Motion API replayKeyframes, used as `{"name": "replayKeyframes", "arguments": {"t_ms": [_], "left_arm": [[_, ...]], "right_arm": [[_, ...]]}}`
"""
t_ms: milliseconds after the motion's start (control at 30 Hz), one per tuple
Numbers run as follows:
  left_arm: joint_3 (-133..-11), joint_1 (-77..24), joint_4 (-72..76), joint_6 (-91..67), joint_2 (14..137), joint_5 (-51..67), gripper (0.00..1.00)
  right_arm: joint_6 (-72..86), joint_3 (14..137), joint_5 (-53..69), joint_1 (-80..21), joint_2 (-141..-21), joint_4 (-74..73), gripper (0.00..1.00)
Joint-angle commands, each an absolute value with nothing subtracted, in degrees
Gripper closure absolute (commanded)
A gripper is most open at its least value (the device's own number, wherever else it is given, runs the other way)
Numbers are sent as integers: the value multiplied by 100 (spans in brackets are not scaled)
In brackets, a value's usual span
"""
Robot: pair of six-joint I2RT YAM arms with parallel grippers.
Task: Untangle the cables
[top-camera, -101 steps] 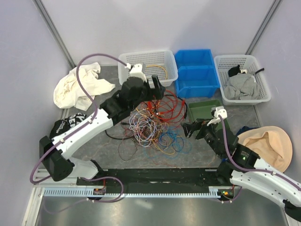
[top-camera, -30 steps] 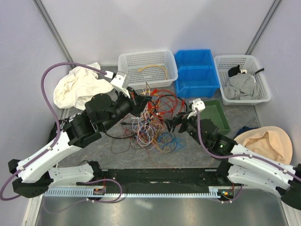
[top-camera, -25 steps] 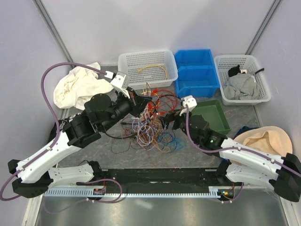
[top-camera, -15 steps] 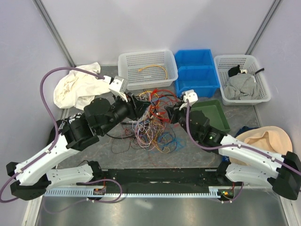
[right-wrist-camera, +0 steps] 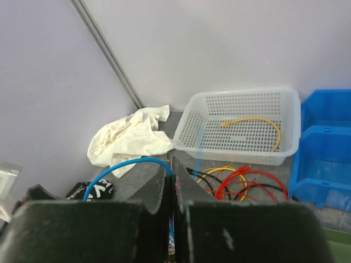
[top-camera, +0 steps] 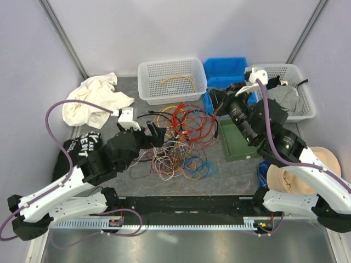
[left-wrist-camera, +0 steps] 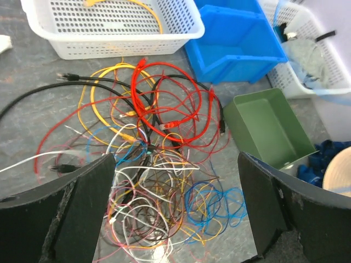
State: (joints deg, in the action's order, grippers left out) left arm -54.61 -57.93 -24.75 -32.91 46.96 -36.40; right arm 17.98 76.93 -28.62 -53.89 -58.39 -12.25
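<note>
The cables (top-camera: pixel 176 143) lie in a tangled heap mid-table, red loops (top-camera: pixel 189 120) at the far side and thin white, pink, brown and blue coils nearer. The left wrist view looks down on the same cables (left-wrist-camera: pixel 159 164). My left gripper (top-camera: pixel 155 134) hovers open over the heap's left part, its fingers (left-wrist-camera: pixel 82 208) wide apart with nothing between them. My right gripper (top-camera: pixel 214 101) is raised by the blue bins, shut on a blue cable (right-wrist-camera: pixel 129 164) that arches out to its left. One yellow cable (top-camera: pixel 178 79) lies in the white basket (top-camera: pixel 170 63).
Blue bins (top-camera: pixel 230 82) and a second white basket (top-camera: pixel 304 90) holding grey cloth stand at the back right. A green bin (top-camera: pixel 233 145) sits right of the heap. A cream cloth (top-camera: pixel 90 101) and a black cloth (top-camera: pixel 82 143) lie left, a tan hat (top-camera: pixel 307 175) right.
My left gripper stayed open and drew back toward the near left. My right gripper shut inside the heap, then rose to the far right with a blue cable in it.
</note>
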Motion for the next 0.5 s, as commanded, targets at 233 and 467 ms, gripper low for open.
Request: {"name": "replayKeyframes", "arguments": {"t_ms": [233, 467], "left_arm": [[-2822, -5792, 3460, -1619, 3655, -1200, 1], [-2453, -5801, 4235, -1178, 4165, 113, 1]], "right_arm": [[1705, 9290, -2681, -5405, -6609, -2680, 100], [1846, 9264, -2558, -5405, -6566, -2707, 100]]}}
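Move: The right hand holds the blue cable up high. The blue strand hanging beneath it lies about 13 cm to the left hand's right, level with it in height and reach, and some 16 cm below and 3 cm back from the right hand. Counted from the left hand and some 27 cm below it, the blue coil lies 6 cm back and 11 cm right, the red cables 7 cm ahead and 10 cm right, and the green tray 2 cm ahead and 31 cm right. The empty left hand, jaws staying wide open, swings about 7 cm to the right and 4 cm back towards the hanging blue strand, dipping slightly before it rises, while its wrist turns some 30 degrees clockwise and its fingers tip up to face the strand. The right hand keeps the blue cable pinched in its shut fingers, lifting it a further 2 to 3 cm and easing back down almost as far, drifting slightly left. ##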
